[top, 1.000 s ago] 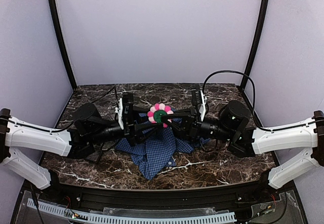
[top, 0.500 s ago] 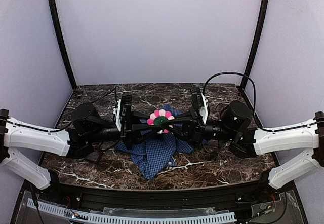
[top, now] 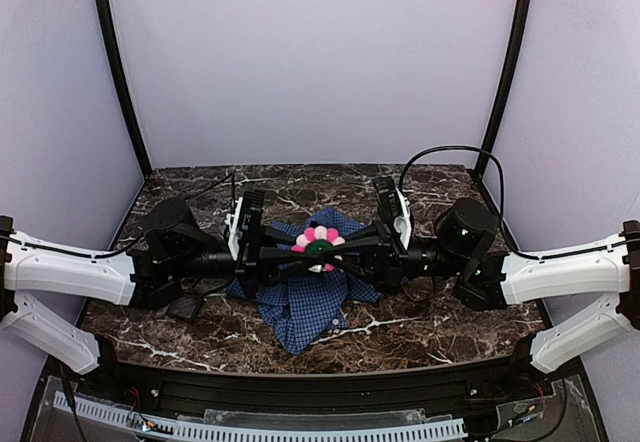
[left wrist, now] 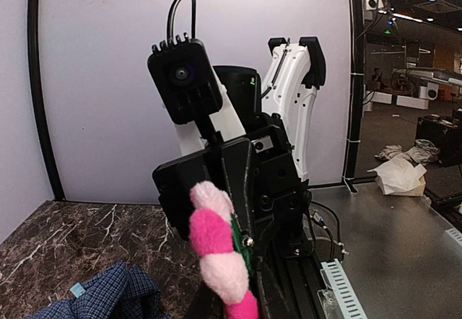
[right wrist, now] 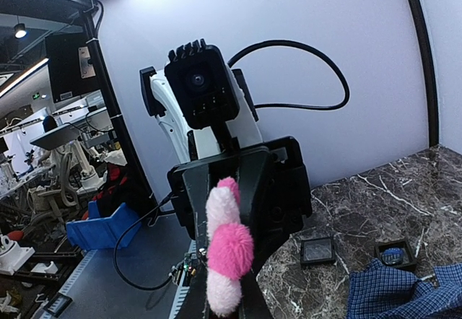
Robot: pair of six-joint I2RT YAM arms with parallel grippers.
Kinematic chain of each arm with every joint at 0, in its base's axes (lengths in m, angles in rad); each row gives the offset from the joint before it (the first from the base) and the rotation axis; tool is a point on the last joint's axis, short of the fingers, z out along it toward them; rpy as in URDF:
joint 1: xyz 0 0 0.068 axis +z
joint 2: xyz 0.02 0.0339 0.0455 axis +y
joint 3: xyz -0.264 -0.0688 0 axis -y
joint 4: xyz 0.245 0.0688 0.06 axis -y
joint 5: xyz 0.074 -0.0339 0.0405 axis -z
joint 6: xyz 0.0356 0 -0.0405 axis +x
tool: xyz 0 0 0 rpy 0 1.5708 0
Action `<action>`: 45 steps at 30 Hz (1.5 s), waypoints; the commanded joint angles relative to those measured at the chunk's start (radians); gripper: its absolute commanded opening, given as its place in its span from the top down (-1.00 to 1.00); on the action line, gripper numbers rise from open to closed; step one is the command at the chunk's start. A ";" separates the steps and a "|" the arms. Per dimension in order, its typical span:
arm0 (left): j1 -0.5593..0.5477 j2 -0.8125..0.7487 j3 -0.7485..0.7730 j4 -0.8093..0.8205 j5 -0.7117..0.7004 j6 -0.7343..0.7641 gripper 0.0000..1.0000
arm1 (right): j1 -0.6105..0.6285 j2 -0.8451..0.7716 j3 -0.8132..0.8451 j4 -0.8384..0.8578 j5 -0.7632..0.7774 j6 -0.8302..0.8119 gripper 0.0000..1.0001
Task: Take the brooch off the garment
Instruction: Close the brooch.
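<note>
The brooch [top: 318,243], a pink and pale-pink plush flower with a green centre, hangs in the air between my two grippers, above the garment [top: 308,305]. The garment is a blue checked shirt crumpled on the marble table. My left gripper [top: 298,248] reaches in from the left and my right gripper [top: 340,246] from the right. Both are closed on the brooch. The left wrist view shows the brooch [left wrist: 219,250] edge-on with its green back and a metal pin. The right wrist view also shows the brooch [right wrist: 227,254] edge-on. In both wrist views the shirt [left wrist: 108,297] [right wrist: 404,290] lies lower, apart from the brooch.
Two small black square trays [right wrist: 316,250] [right wrist: 393,252] sit on the marble table [top: 420,317] near the shirt. One tray [top: 185,309] shows under the left arm. The shirt's light-blue tag [left wrist: 76,289] shows. Purple walls and black posts enclose the table.
Both grippers and the brooch between them have moved slightly down in the top view, closer above the shirt. The shirt lies as before.
</note>
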 commanded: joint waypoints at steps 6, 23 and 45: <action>-0.013 -0.016 0.005 -0.053 -0.018 0.057 0.43 | 0.004 0.002 0.006 -0.053 0.025 0.021 1.00; -0.013 0.017 -0.095 0.080 -0.329 0.266 -0.84 | 0.006 -0.022 0.002 0.060 0.114 0.042 1.00; -0.013 0.084 -0.003 0.052 -0.241 0.244 -0.77 | 0.006 -0.007 0.005 0.064 0.119 0.042 1.00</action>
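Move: The brooch is already between both grippers, which face each other. The right fingers grip its rim, and its middle lies about 2 cm to the left of the right hand, 1 cm ahead and 1 cm up. It is about 1 cm ahead, 1 cm to the right and 1 cm above the left fingertips, which are nearly shut at its green back. The garment lies some 27 cm below the left hand and about 8 cm ahead; the near black tray lies on the table, roughly 25 cm to that hand's left and 1 cm ahead. Forward and down goes the left hand after a brief hold, its fingers springing from nearly shut to wide open and letting go at the brooch's back; it travels about 5 cm forward and 4 cm down, turning some 20 degrees counter-clockwise, then rises a little as its open jaws come around the brooch. The right hand keeps its pinch and carries the brooch about 1.5 cm forward. ##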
